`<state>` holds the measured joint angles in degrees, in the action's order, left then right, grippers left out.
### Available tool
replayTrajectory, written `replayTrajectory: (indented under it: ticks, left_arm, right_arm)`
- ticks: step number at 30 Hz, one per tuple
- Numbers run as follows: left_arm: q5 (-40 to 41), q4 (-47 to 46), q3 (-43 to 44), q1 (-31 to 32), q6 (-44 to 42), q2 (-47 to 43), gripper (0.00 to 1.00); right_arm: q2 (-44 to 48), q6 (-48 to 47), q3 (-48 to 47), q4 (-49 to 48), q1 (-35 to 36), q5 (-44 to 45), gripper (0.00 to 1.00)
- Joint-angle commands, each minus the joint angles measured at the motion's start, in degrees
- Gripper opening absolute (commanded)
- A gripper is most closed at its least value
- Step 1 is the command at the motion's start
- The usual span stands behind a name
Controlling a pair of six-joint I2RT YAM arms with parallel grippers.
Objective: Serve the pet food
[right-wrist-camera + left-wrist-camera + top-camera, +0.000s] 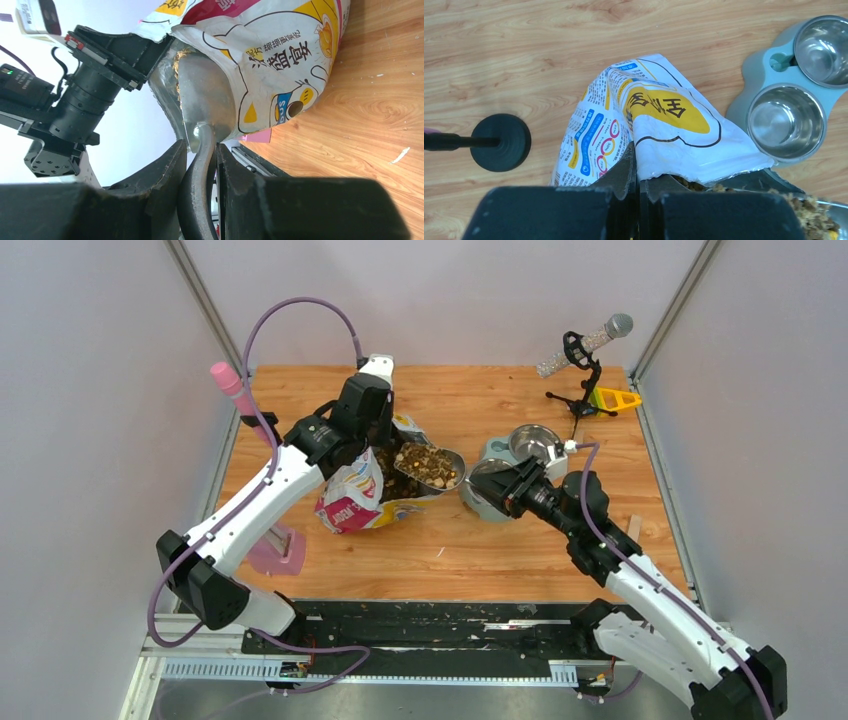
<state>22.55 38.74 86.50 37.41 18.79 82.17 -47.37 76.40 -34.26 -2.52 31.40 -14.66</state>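
Observation:
The pet food (432, 464) is heaped in a grey scoop (438, 472) at the mouth of the cartoon-cat bag (350, 498), with more kibble inside the bag. My right gripper (480, 486) is shut on the scoop's handle (199, 172); the scoop's underside (206, 97) shows against the bag (280, 60). My left gripper (638, 152) is shut on the bag's torn top edge (674, 130) and holds it open. Kibble (811, 212) shows at the lower right of the left wrist view. Right of the bag stands a teal feeder (492, 452) with two empty steel bowls (785, 122) (824, 47).
A microphone on a black stand (585, 348) and a yellow holder (613, 398) are at the back right. A pink stand (276, 550) with a pink rod (228, 380) is at the left edge. A black round base (500, 142) sits left of the bag. Crumbs dot the wooden table (480, 540).

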Motion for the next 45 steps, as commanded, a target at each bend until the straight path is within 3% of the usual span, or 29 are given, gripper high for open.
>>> replayTrajectory:
  ticks: [1,12,27,36,45]
  left_arm:
    - [2.4,-6.6,1.5,-0.5,2.4,-6.0,0.0]
    - [1.4,-7.5,1.8,-0.4,3.9,-5.1,0.0]
    - [4.4,-7.2,2.3,-0.5,3.9,-4.3,0.0]
    - [5.4,-8.0,1.0,-0.5,2.4,-5.2,0.0]
    - [5.8,-9.7,-2.0,-0.5,1.9,-7.3,0.0]
  right_arm:
    - [4.0,0.7,-3.0,-1.1,-0.4,4.2,0.0]
    - [11.2,-0.9,-3.4,2.2,-0.4,7.2,0.0]
    - [18.6,-5.2,-6.9,13.4,-0.4,19.8,0.0]
    - [16.5,-6.5,-7.4,18.7,-0.4,28.7,0.0]
    - [13.9,-5.5,-2.0,20.1,-0.9,36.8,0.0]
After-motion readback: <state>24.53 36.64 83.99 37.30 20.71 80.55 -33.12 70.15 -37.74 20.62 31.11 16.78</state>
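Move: The near bowl of the blue stand, where the scoop's load is to go, lies about 7 cm ahead of the right hand, 2 cm to its right and some 22 cm below; the far bowl is 10 cm beyond that one and 7 cm farther right. The food bag's middle stands roughly 22 cm left of the right hand, 6 cm ahead and 15 cm down. From the left hand the near bowl is about 22 cm right, 3 cm back and 25 cm below. Draw the full scoop out of the bag's mouth with the right gripper, going right and up with a slight draw back, then keep on right while reaching forward and sinking again, about 10 cm rightward in all. Swing the wrist some 30 degrees clockwise so the scoop head comes round over the bowls, keeping the grip on the handle. Let the left gripper hold the bag's rim still. ##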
